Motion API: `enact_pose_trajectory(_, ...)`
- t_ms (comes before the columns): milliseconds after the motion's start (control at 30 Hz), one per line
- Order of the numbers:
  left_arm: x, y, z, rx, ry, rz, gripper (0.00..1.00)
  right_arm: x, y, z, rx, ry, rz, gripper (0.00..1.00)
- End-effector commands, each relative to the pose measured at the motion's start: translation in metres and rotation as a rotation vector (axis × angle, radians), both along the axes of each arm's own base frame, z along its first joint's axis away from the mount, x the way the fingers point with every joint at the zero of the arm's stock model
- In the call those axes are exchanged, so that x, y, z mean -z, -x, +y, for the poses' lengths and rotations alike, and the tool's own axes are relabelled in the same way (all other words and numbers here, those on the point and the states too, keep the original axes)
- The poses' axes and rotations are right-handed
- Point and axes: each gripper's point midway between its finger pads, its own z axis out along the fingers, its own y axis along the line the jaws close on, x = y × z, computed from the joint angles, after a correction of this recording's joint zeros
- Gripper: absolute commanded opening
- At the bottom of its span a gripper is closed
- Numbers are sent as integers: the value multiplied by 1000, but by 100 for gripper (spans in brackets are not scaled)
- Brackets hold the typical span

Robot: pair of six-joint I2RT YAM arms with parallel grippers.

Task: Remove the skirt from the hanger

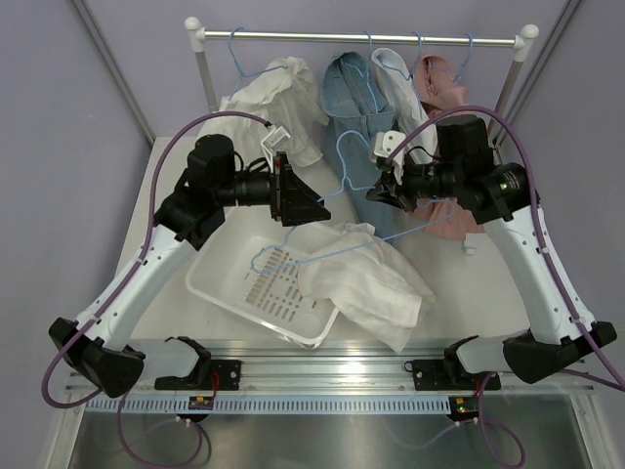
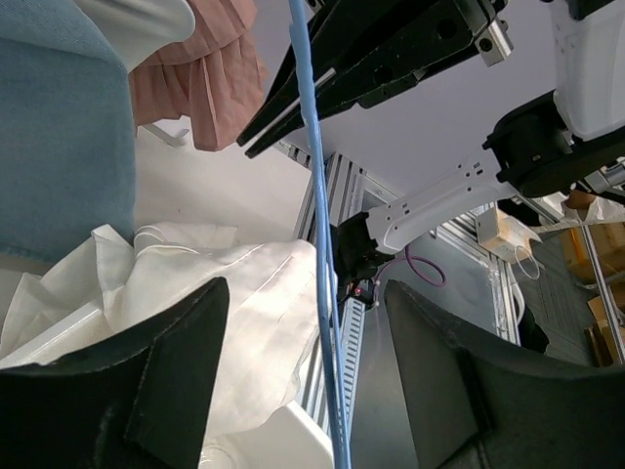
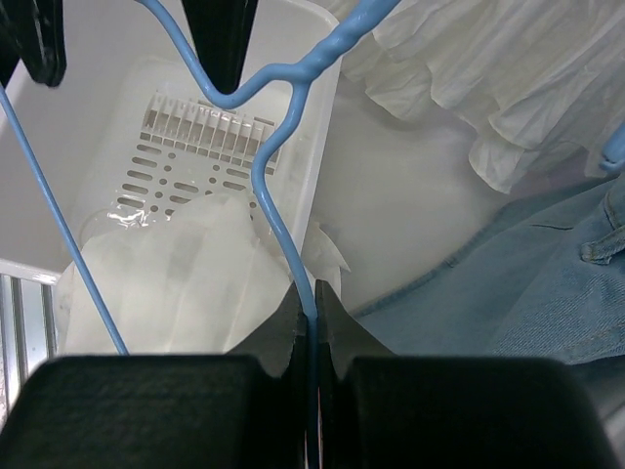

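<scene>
A blue wire hanger [image 1: 339, 161] hangs in the air between my two grippers, with no garment on it. My right gripper [image 1: 376, 192] is shut on its wire, which is pinched between the fingertips in the right wrist view [image 3: 312, 298]. My left gripper [image 2: 305, 288] is open. The hanger wire [image 2: 317, 244] runs through the gap between its fingers and touches neither. The white skirt [image 1: 366, 278] lies crumpled below, draped over the right rim of the white basket [image 1: 229, 293] and onto the table.
Behind the arms a clothes rail [image 1: 361, 37] carries a white garment [image 1: 273, 103], a denim piece [image 1: 356, 93] and a pink garment [image 1: 444, 88] on hangers. The denim [image 3: 527, 303] hangs close by my right gripper. The basket's slotted floor [image 3: 195, 147] lies under the hanger.
</scene>
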Motion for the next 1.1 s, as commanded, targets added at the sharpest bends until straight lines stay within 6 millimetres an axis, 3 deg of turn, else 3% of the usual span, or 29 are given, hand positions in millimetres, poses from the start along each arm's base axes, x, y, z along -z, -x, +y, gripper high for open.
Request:
enact_pose_trajectory(0,-5,4,-3,28,-11,-26,61,-22,-5,6,-9,-56,-42,0)
enact_pose_trajectory(67,-2,2,-4,21,-24,-19,56,-19,-8,7,-4,-52,-36,0)
enact_pose_trajectory(167,-2,0,-4,17,-34,-24,39,-17,-13,7,7,-43,-41,0)
enact_pose_trajectory(200,-5,1,-4,19,-34,-30,25,-16,-15,6,13,-41,-40,0)
enact_pose_trajectory(333,-3,-1,-3,9,-58,-30,0,-16,-18,5,24,-43,-38,1)
enact_pose_trajectory(533,3,1,3,-10,-88,-15,0,-16,-16,-1,43,-51,-29,18)
enact_pose_trajectory(633,4,2,5,-14,-98,-22,0,-21,-15,-6,54,-66,-28,39)
enact_pose_trajectory(667,6,4,7,-16,-112,-18,0,-23,-14,-7,56,-73,-28,53)
enact_pose_trajectory(733,6,4,14,-34,-139,-53,0,-31,-12,-11,63,-104,-18,63)
enact_pose_trajectory(833,7,15,32,-42,-202,-62,0,-52,-9,-21,71,-157,-26,69)
enact_pose_trajectory(967,-8,34,63,-94,-184,-155,0,-85,-6,-40,97,-222,-66,71)
enact_pose_trajectory(1067,-12,34,83,-171,-199,-188,0,-102,-5,-54,129,-258,-89,72)
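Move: The left hand stands open around the bare hanger's left shoulder wire beside the neck, about 1 cm to its right and 1 cm below it. The white garment lies about 12 cm right and 36 cm below, level ahead; the basket is 10 cm left, 5 cm ahead and 36 cm below. From the right hand, still pinching the right shoulder wire, that left shoulder wire is about 8 cm left and 1 cm back. Sinking about 2 cm, the left hand shuts its fingers on the hanger's shoulder wire beside the neck. Only then does the right hand, easing forward, open and let go of the other shoulder, backing off right and up about 5 cm each, while the left, with a slight wrist tilt, carries the hanger some 6 cm left and a little back. ##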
